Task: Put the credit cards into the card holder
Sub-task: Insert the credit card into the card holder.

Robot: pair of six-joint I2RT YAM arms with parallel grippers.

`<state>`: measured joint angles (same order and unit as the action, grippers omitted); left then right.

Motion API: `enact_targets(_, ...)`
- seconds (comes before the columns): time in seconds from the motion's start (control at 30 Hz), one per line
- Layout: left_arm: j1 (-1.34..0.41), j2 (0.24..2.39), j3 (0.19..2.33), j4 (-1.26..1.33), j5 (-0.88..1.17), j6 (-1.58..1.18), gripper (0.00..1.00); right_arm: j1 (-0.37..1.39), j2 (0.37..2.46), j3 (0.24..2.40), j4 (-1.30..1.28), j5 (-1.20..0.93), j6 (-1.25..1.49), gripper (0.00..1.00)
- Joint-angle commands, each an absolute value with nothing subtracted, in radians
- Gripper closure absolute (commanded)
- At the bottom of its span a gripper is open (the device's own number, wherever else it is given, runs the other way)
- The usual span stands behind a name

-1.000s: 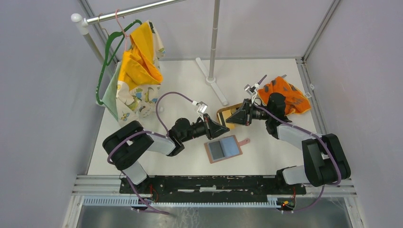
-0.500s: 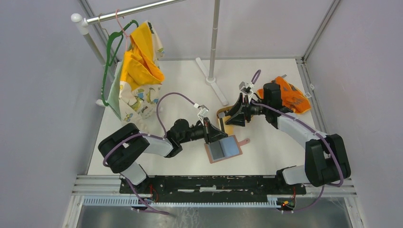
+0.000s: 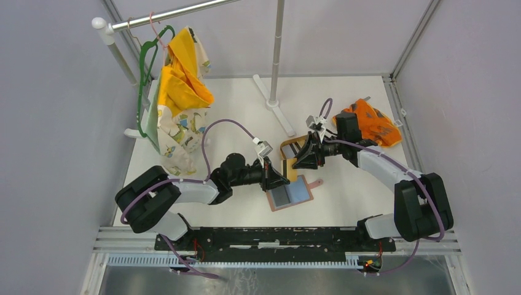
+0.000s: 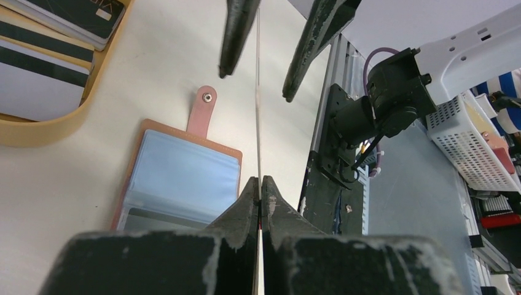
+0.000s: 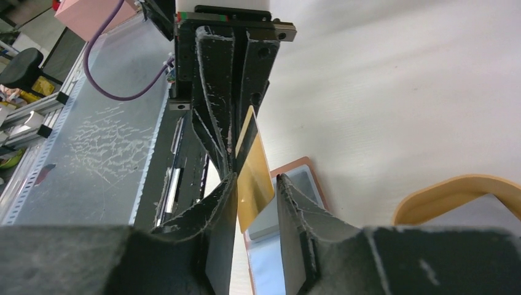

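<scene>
The card holder [image 3: 290,192] lies open on the table, reddish-brown with blue-grey pockets, strap tab to the right; it also shows in the left wrist view [image 4: 184,178] and the right wrist view [image 5: 273,264]. My left gripper [image 3: 280,178] [image 4: 260,182] is shut on a yellowish credit card [image 3: 289,167], seen edge-on [image 4: 258,123], held just above the holder's far edge. My right gripper [image 3: 301,161] [image 5: 257,178] is open, its fingers either side of that card's far end [image 5: 253,169]. More credit cards [image 4: 43,80] lie in the tray.
An oval light-wood tray [image 3: 287,146] [image 4: 55,123] [image 5: 454,187] sits just behind the holder. An orange cloth [image 3: 368,120] lies at the back right. A garment rack with a pole foot [image 3: 279,110] and hanging clothes [image 3: 175,92] stands at the back left.
My left gripper has moved the card only a little and is still over the holder. My right gripper has followed and now stands open around the card's far end.
</scene>
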<state>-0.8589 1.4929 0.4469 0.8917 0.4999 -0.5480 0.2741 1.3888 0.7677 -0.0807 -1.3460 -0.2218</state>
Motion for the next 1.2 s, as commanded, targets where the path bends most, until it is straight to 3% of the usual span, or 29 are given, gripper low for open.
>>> enact_targets(0.0,-0.856,1.474,0.465,0.9,0.52,-0.485,0.98,0.288,1.386,0.795,-0.104,-1.411,-0.282,0.68)
enact_targets(0.13,-0.857,1.465,0.465,0.899,0.511,-0.495,0.96,0.3,1.388,0.805,-0.122,-1.42,-0.29,0.91)
enact_targets(0.2,-0.856,1.449,0.457,0.887,0.488,-0.503,0.83,0.301,1.385,0.811,-0.133,-1.417,-0.285,1.0)
enact_targets(0.3,-0.856,1.394,0.428,0.83,0.415,-0.512,0.58,0.3,1.37,0.801,-0.129,-1.363,-0.245,1.0)
enact_targets(0.4,-0.855,1.284,0.381,0.725,0.314,-0.523,0.44,0.289,1.339,0.765,-0.094,-1.279,-0.201,1.0)
enact_targets(0.63,-0.856,1.11,0.321,0.48,0.126,-0.58,0.42,0.279,1.354,0.7,-0.077,-1.095,-0.077,1.0)
enact_targets(1.17,-0.997,1.166,0.318,0.407,-0.152,-0.76,0.43,0.259,1.468,0.576,0.059,-1.07,0.208,1.0)
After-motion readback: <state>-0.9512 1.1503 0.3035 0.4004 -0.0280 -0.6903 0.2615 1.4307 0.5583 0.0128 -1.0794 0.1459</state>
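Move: The yellow card is still pinched in the left fingers, its middle about 2 cm ahead, 3 cm right of and 2 cm above the left hand; from the half-closed right fingers straddling its edge it lies 3 cm left, 2 cm back and 2 cm lower. The open card holder is on the table 12 cm below the left hand, 3 cm right and 1 cm back, with the wooden tray 17 cm farther out than the holder and 6 cm right of it. The right hand eases back a centimetre as its fingers shut on the card's front right part, and the left fingers then open and let go, the left hand backing off about 7.5 cm to its left before sinking 5 cm open beside the card holder, turning some 25 degrees counter-clockwise. Keeping its pinch, the right hand carries the card down about 8.5 cm towards the holder, slightly to the right, its fingertips dipping and the wrist rolling some 25 degrees to tip the card's lower edge at the pockets. ##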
